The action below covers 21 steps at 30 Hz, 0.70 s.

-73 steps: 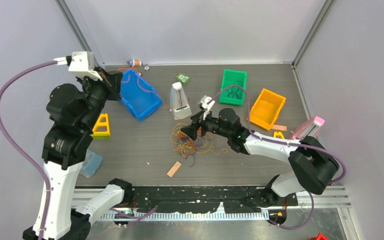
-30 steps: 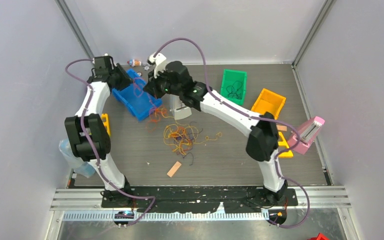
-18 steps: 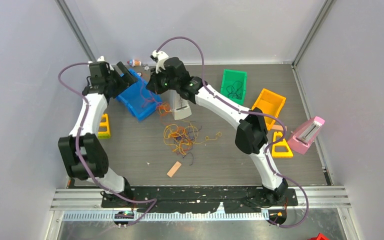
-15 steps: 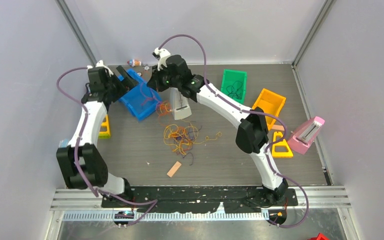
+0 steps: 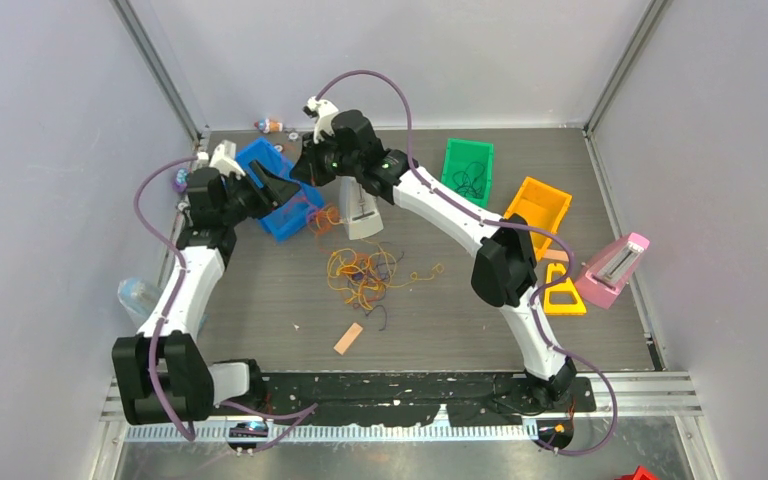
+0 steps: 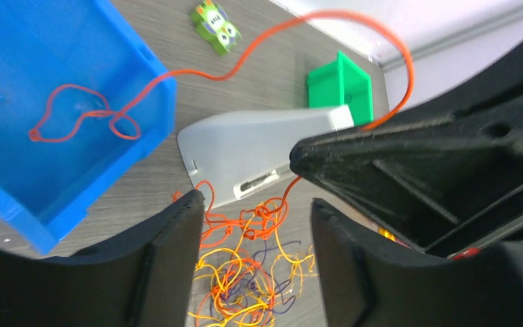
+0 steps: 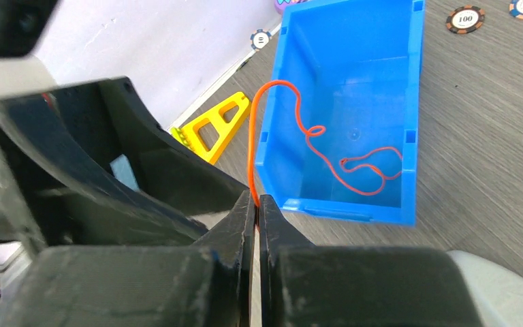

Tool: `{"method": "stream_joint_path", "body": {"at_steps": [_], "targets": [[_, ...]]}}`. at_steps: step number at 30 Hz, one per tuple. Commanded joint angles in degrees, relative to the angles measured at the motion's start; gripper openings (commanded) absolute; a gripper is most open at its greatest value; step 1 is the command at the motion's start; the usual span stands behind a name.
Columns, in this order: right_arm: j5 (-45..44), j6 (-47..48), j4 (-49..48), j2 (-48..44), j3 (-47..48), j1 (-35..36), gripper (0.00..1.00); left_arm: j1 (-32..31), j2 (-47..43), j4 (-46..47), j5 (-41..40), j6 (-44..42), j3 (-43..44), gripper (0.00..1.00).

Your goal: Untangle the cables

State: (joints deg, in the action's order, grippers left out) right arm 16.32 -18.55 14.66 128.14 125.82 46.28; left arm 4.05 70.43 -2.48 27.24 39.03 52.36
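Note:
A tangle of orange, yellow and dark cables (image 5: 365, 275) lies mid-table; it also shows between my left fingers in the left wrist view (image 6: 245, 272). My right gripper (image 5: 306, 172) is shut on one orange cable (image 7: 259, 122), pinched at the jaw tips (image 7: 255, 201). That cable loops over the rim into the blue bin (image 7: 340, 212), where its free end lies coiled (image 6: 82, 119). Its other part trails down to an orange clump (image 5: 325, 218). My left gripper (image 5: 285, 192) is open and empty (image 6: 255, 204), close beside the right gripper, above the bin's near edge.
A grey metronome (image 5: 362, 212) stands right of the blue bin (image 5: 260, 155). A green bin (image 5: 468, 172) with dark cables and an orange bin (image 5: 535, 215) are at the back right. Yellow triangles (image 7: 211, 126), a pink metronome (image 5: 615, 268), poker chips (image 7: 466, 19) and a tan block (image 5: 348, 338) lie around.
My left arm has swung from the bin's back-left side forward and right, bringing its gripper beside the right one. My right gripper has lifted the orange cable from the tangle toward the bin and now holds steady.

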Motion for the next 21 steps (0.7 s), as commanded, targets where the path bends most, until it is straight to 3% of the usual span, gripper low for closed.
{"method": "stream_joint_path", "body": {"at_steps": [1,8,9,12,13,14,16,21], "targets": [[2.8,-2.4,-2.1,-3.4,2.1,0.2,0.05,-1.8,1.8,14.1,8.1,-1.1,-4.3,0.54],[4.7,-3.9,-2.8,-4.1,1.1,0.2,0.05,-6.1,5.4,15.1,7.0,-5.9,-2.2,0.49],[5.0,-4.0,-3.1,-4.5,0.7,0.2,0.05,-6.2,6.1,15.1,6.7,-6.2,-1.7,0.44],[5.7,-4.0,-3.7,-5.5,-1.1,0.2,0.06,-6.2,7.2,14.2,6.4,-6.9,-0.6,0.09],[6.1,-3.6,-3.7,-6.2,-1.5,0.2,0.17,-6.1,7.2,14.0,6.3,-7.1,-0.5,0.0],[5.7,-3.2,-3.9,-7.4,-3.1,0.2,0.44,-6.2,6.8,13.8,5.9,-7.3,-0.6,0.0],[4.0,-2.2,-4.7,-10.0,-7.3,0.0,0.71,-6.0,5.3,14.0,4.7,-7.4,-1.6,0.0],[3.3,-2.4,-14.6,-18.8,-28.4,-2.7,0.86,-5.8,3.3,11.0,4.6,-7.9,-0.6,0.0]]}}
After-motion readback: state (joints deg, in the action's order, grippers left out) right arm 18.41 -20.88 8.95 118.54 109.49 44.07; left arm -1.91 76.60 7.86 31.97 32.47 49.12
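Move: The right fingers already pinch the orange cable. The stretch just beneath them lies about 5 cm to the left hand's right, level with it front to back and 3 cm lower; from the right hand it is some 5 cm below, 2 cm back and 2 cm right. From the left hand, the blue box sits about 12 cm ahead, 8 cm left; the white metronome 9 cm ahead, 14 cm right; the cable tangle 8 cm back, 13 cm right, all roughly 20 cm down. Rightward about 5 cm and down some 3 cm, the left hand brings its open fingers around the orange cable just under the right fingertips, turning roughly 15 degrees clockwise, then shuts on the strand. The right hand nearly holds still with its pinch until the left is closed, then opens wide and backs off to its right about 4 cm, away from the strand. ##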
